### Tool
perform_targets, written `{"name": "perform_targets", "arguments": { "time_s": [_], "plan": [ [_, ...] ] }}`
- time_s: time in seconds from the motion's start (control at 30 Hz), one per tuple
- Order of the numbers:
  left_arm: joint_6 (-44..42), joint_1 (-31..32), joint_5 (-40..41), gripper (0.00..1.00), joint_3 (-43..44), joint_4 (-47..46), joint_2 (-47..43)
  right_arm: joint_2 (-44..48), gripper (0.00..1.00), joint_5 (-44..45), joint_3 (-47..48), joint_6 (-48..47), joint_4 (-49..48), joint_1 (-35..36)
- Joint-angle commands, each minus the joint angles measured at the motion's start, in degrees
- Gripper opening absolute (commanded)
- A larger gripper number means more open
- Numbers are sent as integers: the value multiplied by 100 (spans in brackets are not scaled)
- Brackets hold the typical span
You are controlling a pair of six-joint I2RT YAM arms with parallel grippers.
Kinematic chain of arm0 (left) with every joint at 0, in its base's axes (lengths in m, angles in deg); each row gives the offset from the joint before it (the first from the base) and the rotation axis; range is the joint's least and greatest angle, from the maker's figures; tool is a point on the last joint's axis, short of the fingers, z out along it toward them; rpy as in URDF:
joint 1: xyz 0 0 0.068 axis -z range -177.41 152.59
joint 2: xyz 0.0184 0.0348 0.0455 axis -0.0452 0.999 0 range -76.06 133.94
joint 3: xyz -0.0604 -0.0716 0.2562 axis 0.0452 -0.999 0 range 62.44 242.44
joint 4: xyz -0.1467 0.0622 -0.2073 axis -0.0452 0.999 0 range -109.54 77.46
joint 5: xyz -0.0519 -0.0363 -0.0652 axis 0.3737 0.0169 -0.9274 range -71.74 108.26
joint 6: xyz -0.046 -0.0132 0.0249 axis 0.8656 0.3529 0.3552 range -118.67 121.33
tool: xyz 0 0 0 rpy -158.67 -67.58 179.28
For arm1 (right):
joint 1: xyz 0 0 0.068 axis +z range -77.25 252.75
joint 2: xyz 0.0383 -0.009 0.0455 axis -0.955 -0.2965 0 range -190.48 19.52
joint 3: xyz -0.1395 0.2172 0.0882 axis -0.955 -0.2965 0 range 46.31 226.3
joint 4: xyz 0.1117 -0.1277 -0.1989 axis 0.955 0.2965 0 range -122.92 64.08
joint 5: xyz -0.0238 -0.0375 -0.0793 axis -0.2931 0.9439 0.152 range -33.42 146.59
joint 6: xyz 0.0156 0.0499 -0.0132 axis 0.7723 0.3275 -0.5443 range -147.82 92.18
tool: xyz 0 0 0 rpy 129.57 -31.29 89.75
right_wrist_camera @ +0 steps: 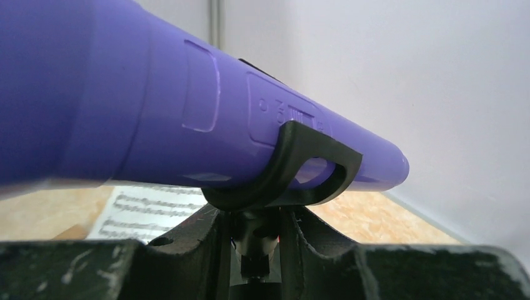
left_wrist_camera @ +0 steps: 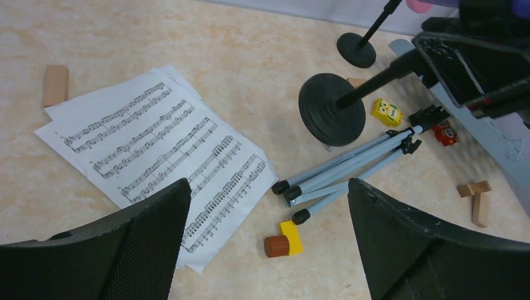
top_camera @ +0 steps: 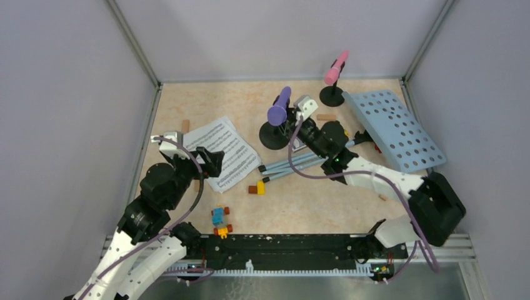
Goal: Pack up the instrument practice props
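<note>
The purple microphone [top_camera: 279, 106] [right_wrist_camera: 187, 106] sits in the clip of a black round-based mic holder [top_camera: 273, 135] [left_wrist_camera: 331, 119]. My right gripper [top_camera: 295, 127] [right_wrist_camera: 255, 231] is shut on the holder's stem just below the clip. The pink microphone [top_camera: 335, 69] stands in the second holder [top_camera: 332, 97] [left_wrist_camera: 357, 50] at the back. The pale blue music desk [top_camera: 394, 128] lies on its side, its tripod legs [top_camera: 294, 165] [left_wrist_camera: 344, 172] folded together. My left gripper [top_camera: 212, 161] [left_wrist_camera: 269, 206] hangs open above the edge of the white sheet-music pages [top_camera: 222, 153] [left_wrist_camera: 156, 150].
A red cylinder and yellow brick [top_camera: 256, 188] [left_wrist_camera: 282, 242] lie beside the tripod feet. Blue and orange bricks [top_camera: 219, 222] sit near the front rail. Wooden blocks [left_wrist_camera: 55, 84] [left_wrist_camera: 476, 197] and a yellow face brick [left_wrist_camera: 387, 112] are scattered. Grey walls close three sides.
</note>
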Motion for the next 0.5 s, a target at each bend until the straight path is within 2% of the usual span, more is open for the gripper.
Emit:
{"name": "perform_targets", "arguments": {
  "time_s": [0.0,0.17,0.27,0.47],
  "plan": [
    [-91,-15,-335,99,-108,-321,-128,1410,0,548,-487,-471,127,565],
    [-92,-18,-369,99,-31,-225,-103,2674,0,1484,-1193,-145,1458,1484],
    [-94,-19,-447,99,-16,-244,-99,3309,0,2408,-1651,222,2029,2206],
    [-143,-20,-949,99,-3,-380,46,3674,0,3745,-2314,784,2100,3144]
  ]
}}
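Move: The right hand already holds the purple microphone's stand. The bare near patch it is heading for lies about 20 cm back, 3 cm to the right and 28 cm below. From that hand, the yellow block is 13 cm back and 10 cm left, and the folded tripod's middle 3 cm back and 7 cm right, both some 27 cm below. For the left hand, the patch is roughly 24 cm right, 5 cm back and 27 cm below. Still pinching the stand's stem just under the purple microphone, the right hand sweeps it quickly back towards the robot, nearly 20 cm and slightly right, over the folded tripod legs towards the bare near table. It lifts a couple of centimetres at first, then sinks about 8 cm, the fingers tipping some 10 degrees downward. ##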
